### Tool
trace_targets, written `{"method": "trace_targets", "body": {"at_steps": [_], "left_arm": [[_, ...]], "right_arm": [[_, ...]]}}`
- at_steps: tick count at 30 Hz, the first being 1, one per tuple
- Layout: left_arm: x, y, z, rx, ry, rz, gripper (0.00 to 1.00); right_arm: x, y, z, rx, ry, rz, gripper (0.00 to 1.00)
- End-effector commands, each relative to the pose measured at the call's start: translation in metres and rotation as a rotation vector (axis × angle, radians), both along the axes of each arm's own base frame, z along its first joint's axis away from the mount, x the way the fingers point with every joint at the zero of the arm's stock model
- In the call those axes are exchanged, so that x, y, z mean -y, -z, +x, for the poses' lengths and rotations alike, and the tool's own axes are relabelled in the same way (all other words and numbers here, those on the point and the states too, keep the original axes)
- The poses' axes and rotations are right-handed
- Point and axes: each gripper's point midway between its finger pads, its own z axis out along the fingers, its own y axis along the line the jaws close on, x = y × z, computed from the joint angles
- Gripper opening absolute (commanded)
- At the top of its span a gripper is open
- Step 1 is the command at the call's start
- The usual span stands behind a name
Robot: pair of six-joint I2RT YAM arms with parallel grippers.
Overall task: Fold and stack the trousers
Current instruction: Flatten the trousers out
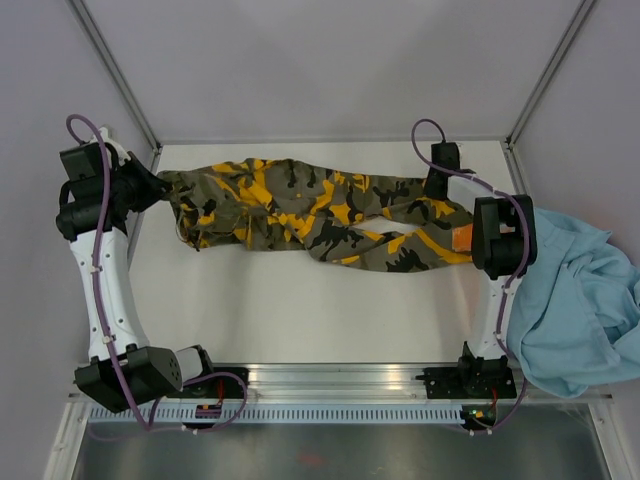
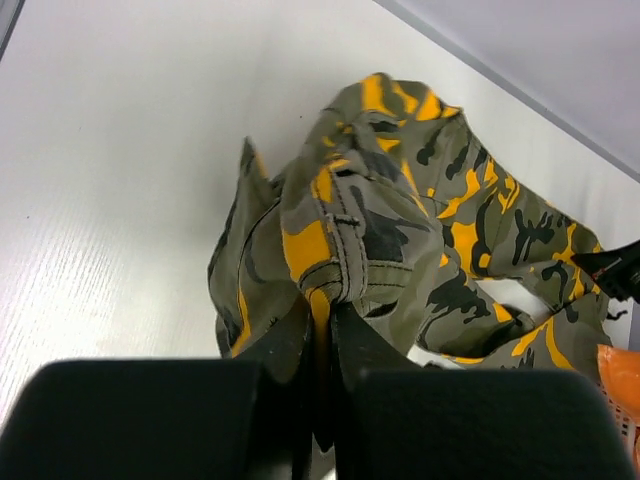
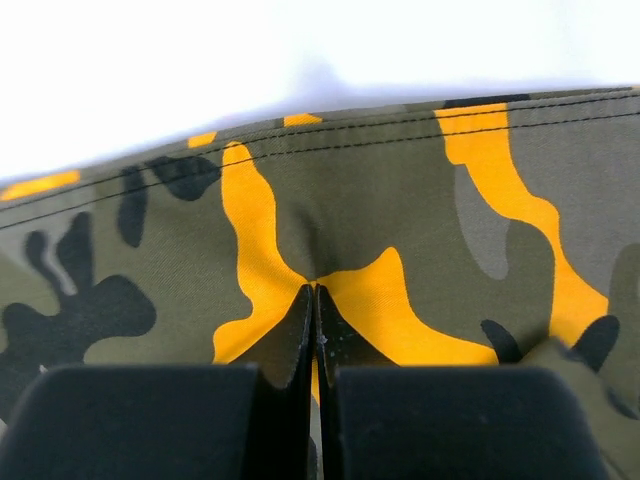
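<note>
The camouflage trousers [image 1: 300, 210] lie stretched left to right across the far half of the white table [image 1: 300, 310]. At their left end, my left gripper [image 1: 168, 190] is shut on a bunched fold of the waistband. In the left wrist view the trousers [image 2: 470, 230] rise in a crumpled heap in front of the closed left gripper [image 2: 325, 305]. My right gripper [image 1: 437, 188] is at the right end of the trousers. In the right wrist view the right gripper [image 3: 315, 290] is shut, pinching a small pucker of the flat trousers cloth [image 3: 400, 200] near a stitched edge.
A plain light-blue garment [image 1: 580, 300] hangs over the table's right edge beside the right arm. An orange piece [image 1: 462, 238] shows at the trousers' right end and also in the left wrist view. Grey walls close in the back and sides.
</note>
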Motion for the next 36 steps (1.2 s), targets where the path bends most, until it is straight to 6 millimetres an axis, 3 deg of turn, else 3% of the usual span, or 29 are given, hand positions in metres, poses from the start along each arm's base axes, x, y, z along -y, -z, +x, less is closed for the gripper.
{"method": "trace_targets", "body": {"at_steps": [1, 3, 6, 7, 8, 9, 10, 15, 18, 19, 21, 22, 24, 27, 30, 31, 33, 36], "left_arm": [[-0.005, -0.037, 0.013, 0.137, -0.025, 0.018, 0.07], [-0.02, -0.015, 0.011, 0.073, -0.099, 0.052, 0.09], [-0.041, 0.019, 0.009, -0.01, -0.182, 0.105, 0.4], [-0.044, 0.03, 0.008, -0.041, -0.19, 0.115, 0.68], [-0.047, 0.037, 0.008, -0.068, -0.198, 0.12, 0.82], [-0.051, 0.041, 0.006, -0.088, -0.216, 0.13, 0.94], [-0.052, 0.044, 0.004, -0.109, -0.222, 0.129, 0.98], [-0.045, 0.043, -0.004, -0.102, -0.228, 0.097, 1.0], [-0.027, 0.057, -0.008, -0.117, -0.235, -0.034, 1.0], [-0.018, 0.074, -0.013, -0.15, -0.222, -0.082, 1.0], [-0.003, 0.085, -0.017, -0.152, -0.207, -0.138, 1.0], [0.003, 0.109, -0.026, -0.204, -0.206, -0.149, 1.0], [0.011, 0.137, -0.044, -0.288, -0.209, -0.158, 1.0], [0.027, 0.158, -0.065, -0.347, -0.208, -0.192, 1.0], [0.051, 0.161, -0.063, -0.293, -0.178, -0.278, 1.0], [0.062, 0.175, -0.067, -0.317, -0.16, -0.298, 1.0], [0.064, 0.192, -0.066, -0.334, -0.198, -0.312, 1.0], [0.051, 0.209, -0.062, -0.336, -0.286, -0.281, 0.99]], "right_arm": [[0.0, -0.034, 0.006, 0.06, 0.011, 0.0, 0.0], [-0.004, -0.033, 0.007, 0.063, -0.003, 0.018, 0.0], [-0.012, -0.026, 0.006, 0.055, -0.033, 0.053, 0.0], [-0.014, -0.023, 0.003, 0.048, -0.04, 0.058, 0.0], [-0.016, -0.022, 0.002, 0.045, -0.05, 0.06, 0.0], [-0.016, -0.019, 0.0, 0.036, -0.055, 0.059, 0.0], [-0.016, -0.021, -0.001, 0.039, -0.059, 0.056, 0.0], [-0.017, -0.019, -0.005, 0.03, -0.074, 0.058, 0.0], [-0.022, -0.017, -0.006, 0.028, -0.089, 0.084, 0.0], [-0.023, -0.017, -0.006, 0.027, -0.092, 0.087, 0.0], [-0.024, -0.015, -0.008, 0.021, -0.094, 0.096, 0.0], [-0.024, -0.015, -0.008, 0.023, -0.092, 0.098, 0.0], [-0.025, -0.013, -0.01, 0.018, -0.095, 0.102, 0.01], [-0.026, -0.009, -0.013, 0.007, -0.099, 0.104, 0.0], [-0.027, -0.005, -0.014, 0.0, -0.094, 0.112, 0.0], [-0.029, -0.004, -0.015, -0.001, -0.094, 0.122, 0.0], [-0.03, -0.004, -0.015, -0.001, -0.092, 0.129, 0.0], [-0.033, -0.006, -0.016, 0.002, -0.101, 0.132, 0.0]]}}
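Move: The left gripper still pinches the trousers' waist end, some 30 cm above the table. The waist's near corner hangs below it, about 28 cm down, 4 cm ahead and 1 cm left. On the table, the gap between the legs is roughly 12 cm ahead and 47 cm right; the table's left edge is level and some 19 cm left. From the right gripper, that corner is about 66 cm left, 15 cm back and 1 cm lower. Open the left gripper wide to let go of the waist end, easing it about 4 cm left and 5 cm down. Then swing it down, right and back towards the waist's near corner, ending some 20 cm lower than at the start, fingers tipped about 25 degrees further down. Keep the right gripper shut on the far leg, letting it shift slightly right, then back left and a little towards the base. ##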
